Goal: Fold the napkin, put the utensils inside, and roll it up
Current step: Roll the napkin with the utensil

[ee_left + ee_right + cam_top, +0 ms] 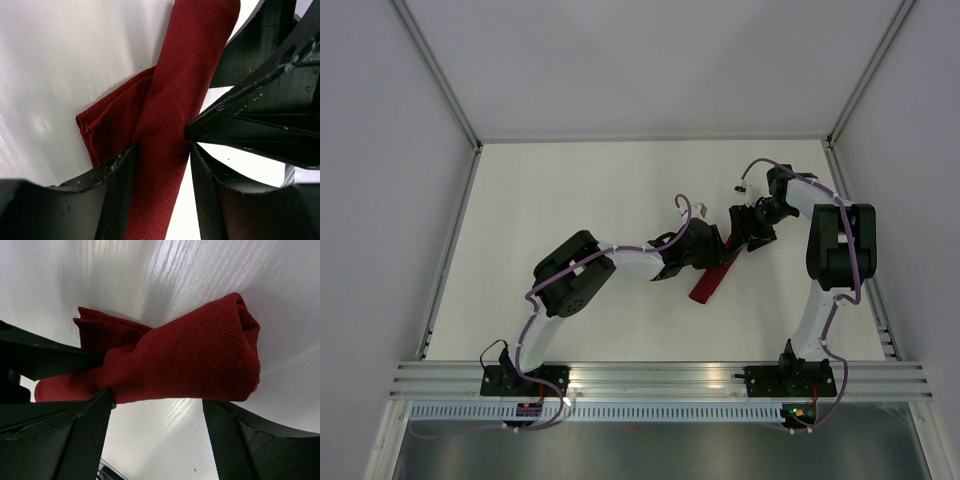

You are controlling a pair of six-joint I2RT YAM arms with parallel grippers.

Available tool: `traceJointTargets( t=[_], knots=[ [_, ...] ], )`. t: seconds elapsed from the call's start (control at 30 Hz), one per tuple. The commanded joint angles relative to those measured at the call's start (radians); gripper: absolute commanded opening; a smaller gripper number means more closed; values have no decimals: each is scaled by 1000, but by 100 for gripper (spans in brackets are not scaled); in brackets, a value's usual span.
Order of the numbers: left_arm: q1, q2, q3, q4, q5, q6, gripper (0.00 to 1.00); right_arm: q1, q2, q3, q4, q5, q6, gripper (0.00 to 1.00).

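The napkin [713, 283] is a dark red roll lying slantwise mid-table, with a loose folded flap [110, 125] sticking out at one side. My left gripper [722, 261] straddles the roll [165, 100] partway along it. Its fingertips [162, 150] press the cloth from both sides. My right gripper [739, 249] is at the roll's far end, fingers spread wide. The thick rolled end [195, 357] lies just past its tips [156, 397], brushing the left finger. The utensils are hidden.
The two grippers crowd each other over the napkin's far end; the right one's black finger [260, 115] fills the right side of the left wrist view. Grey walls with metal frame posts [450, 95] bound the white table [570, 190] on three sides. A rail [660, 378] runs along the near edge.
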State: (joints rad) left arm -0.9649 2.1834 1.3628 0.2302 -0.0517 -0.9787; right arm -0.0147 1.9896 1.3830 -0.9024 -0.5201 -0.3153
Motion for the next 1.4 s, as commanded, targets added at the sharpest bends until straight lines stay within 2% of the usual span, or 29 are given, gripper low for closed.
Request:
traceJointTargets(
  t=[0.0,0.07,0.23,0.5,0.97,1.37],
  knots=[
    [-8,65,-59,-132,1,-57,54,7,23,2,49,-5,74,79],
    [-8,64,-65,-121,1,-61,54,7,34,5,63,-8,97,77],
    [-8,47,-90,-92,12,-61,54,9,51,14,100,18,134,59],
    [-8,-8,-87,-51,47,32,54,55,40,45,160,133,171,48],
    [-8,-177,-103,-134,-10,193,55,140,38,129,195,359,167,45],
    [-5,-431,-301,-138,-112,225,55,251,144,292,183,594,147,46]
  ],
)
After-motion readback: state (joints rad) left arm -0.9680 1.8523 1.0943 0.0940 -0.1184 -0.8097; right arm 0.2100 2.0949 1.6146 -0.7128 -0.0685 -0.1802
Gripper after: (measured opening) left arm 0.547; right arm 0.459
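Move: The napkin roll slants across the table, near end to the left, and its middle is about 3 cm back from the left gripper and a centimetre below it, with the left fingers still straddling it. From the right gripper, open around the roll near its far end, that middle is about 6 cm back and 4 cm left. The near end is some 12 cm back and 6 cm left of the left gripper; the far end about 3 cm ahead and 2 cm right of the right gripper. Close the right gripper from wide to about half open to pinch the napkin roll near its far end, then drag it forward about 10 cm and slightly left, swinging the fingers some 30 degrees to point forward and down. Keep the left gripper in place meanwhile, then, without opening it further, draw it off the roll about 8 cm left, somewhat back, and finally up. ##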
